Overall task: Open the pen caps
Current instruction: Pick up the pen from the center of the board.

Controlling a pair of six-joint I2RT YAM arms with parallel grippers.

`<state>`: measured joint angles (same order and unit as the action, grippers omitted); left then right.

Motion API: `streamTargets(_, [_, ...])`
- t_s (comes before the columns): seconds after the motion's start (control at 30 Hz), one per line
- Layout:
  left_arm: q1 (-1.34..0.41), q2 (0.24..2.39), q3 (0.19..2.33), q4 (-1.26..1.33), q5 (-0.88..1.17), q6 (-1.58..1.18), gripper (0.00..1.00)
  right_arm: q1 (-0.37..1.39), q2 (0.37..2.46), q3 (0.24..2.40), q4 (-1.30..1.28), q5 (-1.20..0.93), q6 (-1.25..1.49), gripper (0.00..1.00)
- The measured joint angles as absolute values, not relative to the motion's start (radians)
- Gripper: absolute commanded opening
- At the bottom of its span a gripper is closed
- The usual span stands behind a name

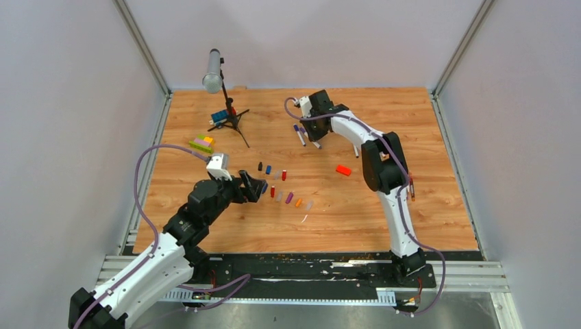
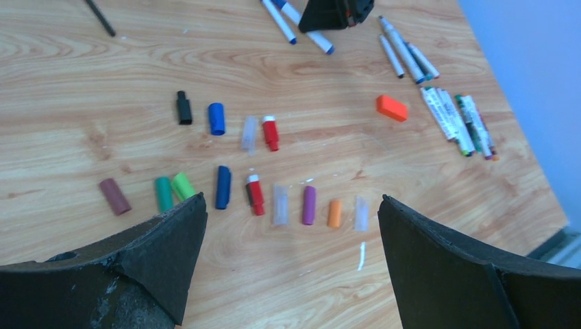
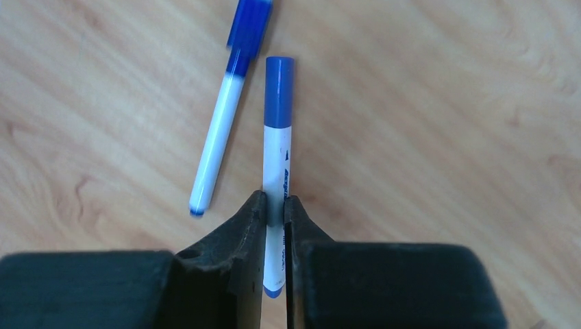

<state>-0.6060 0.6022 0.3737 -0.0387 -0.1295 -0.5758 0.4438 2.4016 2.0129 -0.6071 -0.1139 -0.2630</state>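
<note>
My right gripper (image 3: 275, 205) is shut on the white barrel of a pen (image 3: 277, 157) that wears a blue cap (image 3: 279, 92), low over the far table. A second blue-capped pen (image 3: 218, 140) lies beside it. In the left wrist view, loose pen caps lie in two rows: black (image 2: 183, 107), blue (image 2: 216, 118), red (image 2: 270, 132), brown (image 2: 114, 196), green (image 2: 163, 194), purple (image 2: 309, 205), orange (image 2: 334, 213) and clear ones. My left gripper (image 2: 292, 199) hovers open just near of them, holding nothing. More pens (image 2: 458, 120) lie at the right.
A grey microphone (image 1: 213, 70) on a black tripod stands at the back left, with stacked coloured bricks (image 1: 202, 144) near it. An orange-red block (image 1: 343, 170) lies right of the caps. Grey walls close in the table on three sides.
</note>
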Motion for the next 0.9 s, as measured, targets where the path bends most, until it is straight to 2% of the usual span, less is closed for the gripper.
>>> streamTargets(0.2, [-0.606,0.648,0.350,0.098,-0.032,-0.663,1.00,0.434,2.274,1.835,-0.648,-0.179,-0.258,0.00])
streamTargets(0.5, [-0.606,0.858,0.273,0.381,0.081,-0.869,1.00,0.430,2.070,1.588,-0.640,-0.258,-0.258,0.00])
streamTargets(0.7, [-0.606,1.003,0.273,0.545,0.087,-0.984,1.00,0.430,2.042,1.491,-0.620,-0.283,-0.260,0.00])
streamTargets(0.9, [-0.606,1.254,0.339,0.677,0.080,-1.114,1.00,0.430,2.006,1.408,-0.578,-0.327,-0.258,0.00])
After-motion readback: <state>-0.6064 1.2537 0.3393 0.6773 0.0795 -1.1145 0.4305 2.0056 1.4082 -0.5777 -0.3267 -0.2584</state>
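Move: The right hand already holds the blue-capped pen close above the board. The open left gripper, to which the pen is being brought, is about 27 cm back, 17 cm left and 14 cm higher. The red block lies 13 cm back and 9 cm right of the right hand, and a second blue pen 2 cm ahead and 4 cm left. From the left hand, the held pen is 27 cm ahead, 17 cm right and 14 cm down; the purple cap is 1 cm ahead, 10 cm right and 15 cm down. Keeping its pinch on the pen's white barrel, the right hand carries it back some 14 cm and slightly right, up to the near-left side of the red block, rising a couple of centimetres midway and sinking again while the fingers tip steeper. The left hand, fingers wide open, swings about 9 cm right over the caps, then also forward and down, rolling its left side down and tipping its fingers lower. ##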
